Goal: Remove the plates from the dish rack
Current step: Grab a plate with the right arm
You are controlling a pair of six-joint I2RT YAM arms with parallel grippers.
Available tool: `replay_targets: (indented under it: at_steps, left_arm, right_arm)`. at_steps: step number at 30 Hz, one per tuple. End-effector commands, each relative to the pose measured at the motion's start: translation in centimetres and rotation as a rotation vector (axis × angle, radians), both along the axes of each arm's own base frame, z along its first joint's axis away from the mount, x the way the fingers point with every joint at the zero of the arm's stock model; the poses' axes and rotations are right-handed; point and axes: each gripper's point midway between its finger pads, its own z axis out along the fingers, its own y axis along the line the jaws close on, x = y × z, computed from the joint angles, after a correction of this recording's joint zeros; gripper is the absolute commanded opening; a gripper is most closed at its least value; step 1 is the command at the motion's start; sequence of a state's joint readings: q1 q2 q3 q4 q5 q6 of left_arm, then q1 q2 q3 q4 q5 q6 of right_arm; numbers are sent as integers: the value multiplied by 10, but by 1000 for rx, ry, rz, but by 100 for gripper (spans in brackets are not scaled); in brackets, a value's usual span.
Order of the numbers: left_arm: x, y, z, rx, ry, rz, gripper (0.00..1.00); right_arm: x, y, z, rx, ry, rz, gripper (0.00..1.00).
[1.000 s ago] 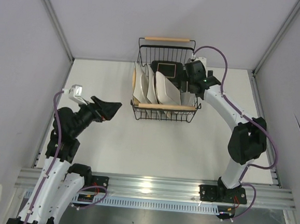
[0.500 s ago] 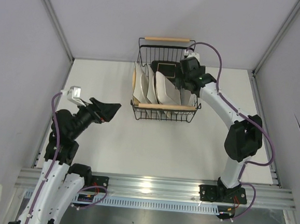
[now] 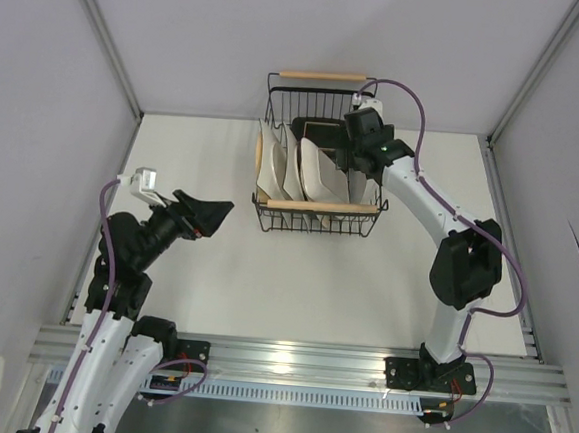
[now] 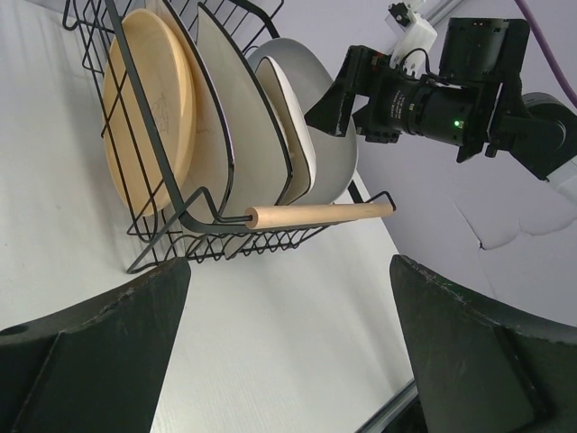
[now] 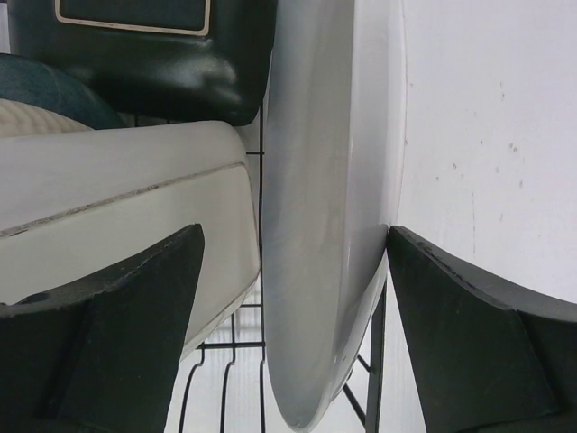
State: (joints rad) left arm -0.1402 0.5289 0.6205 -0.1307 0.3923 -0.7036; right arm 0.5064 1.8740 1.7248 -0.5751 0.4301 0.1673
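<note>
The dish rack (image 3: 279, 95) stands at the back of the table with plates upright in it. From the left they are a tan round plate (image 4: 149, 99), white plates (image 4: 221, 99) and a grey round plate (image 4: 338, 153) at the right end. A very dark green square plate (image 3: 323, 134) lies behind them. My right gripper (image 5: 293, 230) reaches into the rack's right end and is open, with the grey plate's (image 5: 311, 180) rim between its fingers. Its right finger (image 5: 451, 325) is at that rim, and its left finger overlaps a white plate (image 5: 117, 189). My left gripper (image 3: 221, 216) hangs open and empty over the table, left of the rack.
The rack's near wooden handle (image 4: 320, 214) runs in front of the plates, and the far handle (image 3: 324, 76) is by the back wall. Grey walls close the table on three sides. A metal rail (image 3: 298, 358) runs along the near edge.
My right gripper has moved left and deeper into the rack, coming over the grey plate's rim, and its jaws have narrowed a little. The left arm has barely moved.
</note>
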Motion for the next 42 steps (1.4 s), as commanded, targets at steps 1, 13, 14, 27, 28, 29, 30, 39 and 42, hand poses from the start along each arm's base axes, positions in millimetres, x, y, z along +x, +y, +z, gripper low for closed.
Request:
replay_targets:
  at_steps: [1, 13, 14, 27, 28, 29, 30, 39, 42]
  left_arm:
    - [-2, 0, 1, 13, -17, -5, 100]
    - [-5, 1, 3, 16, -24, 0, 100]
    - [-4, 1, 2, 15, -21, 0, 100]
    - [-2, 1, -2, 11, -11, 0, 100]
    - [-2, 0, -3, 12, -6, 0, 99]
    - [-2, 0, -3, 11, -8, 0, 100]
    - [-2, 0, -3, 10, -5, -2, 99]
    - [-2, 0, -5, 9, -4, -2, 100]
    - [-2, 0, -5, 9, -6, 0, 100]
  right_arm:
    - [7, 2, 18, 57, -50, -48, 89]
    - [5, -27, 38, 76, -148, -187, 91]
    - [6, -28, 38, 78, -146, -187, 91]
    - [11, 12, 5, 199, -17, 19, 66]
    - [12, 15, 7, 203, -18, 29, 60]
    - [10, 17, 6, 199, -12, 36, 56]
    - [9, 20, 4, 192, -5, 42, 54]
    - [8, 14, -9, 32, 20, -24, 38]
    - [10, 2, -10, -89, 0, -89, 33]
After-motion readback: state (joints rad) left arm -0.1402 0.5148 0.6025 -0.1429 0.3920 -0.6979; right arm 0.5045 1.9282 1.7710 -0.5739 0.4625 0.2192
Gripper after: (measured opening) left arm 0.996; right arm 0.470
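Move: The white plate at the rack's right end already stands between the open right fingers, nearest the right one, its middle about 5 cm ahead, 1 cm right and some 4 cm below the hand. The leaning white dish is about 6 cm left, level fore-and-aft and 5 cm down. The dark box lies 10 cm ahead and 7 left, the wooden front bar 8 back and 6 left. From the left hand, the plate is roughly 25 cm ahead, 26 right and 12 below. Shift the right gripper about 2.5 cm to the right with a clockwise turn of some 8 degrees, then bring it back left by the same amount while undoing most of that turn and easing about 1 cm forward. On the way back, close the fingers to roughly half open, so that they pinch the plate from its two sides. ##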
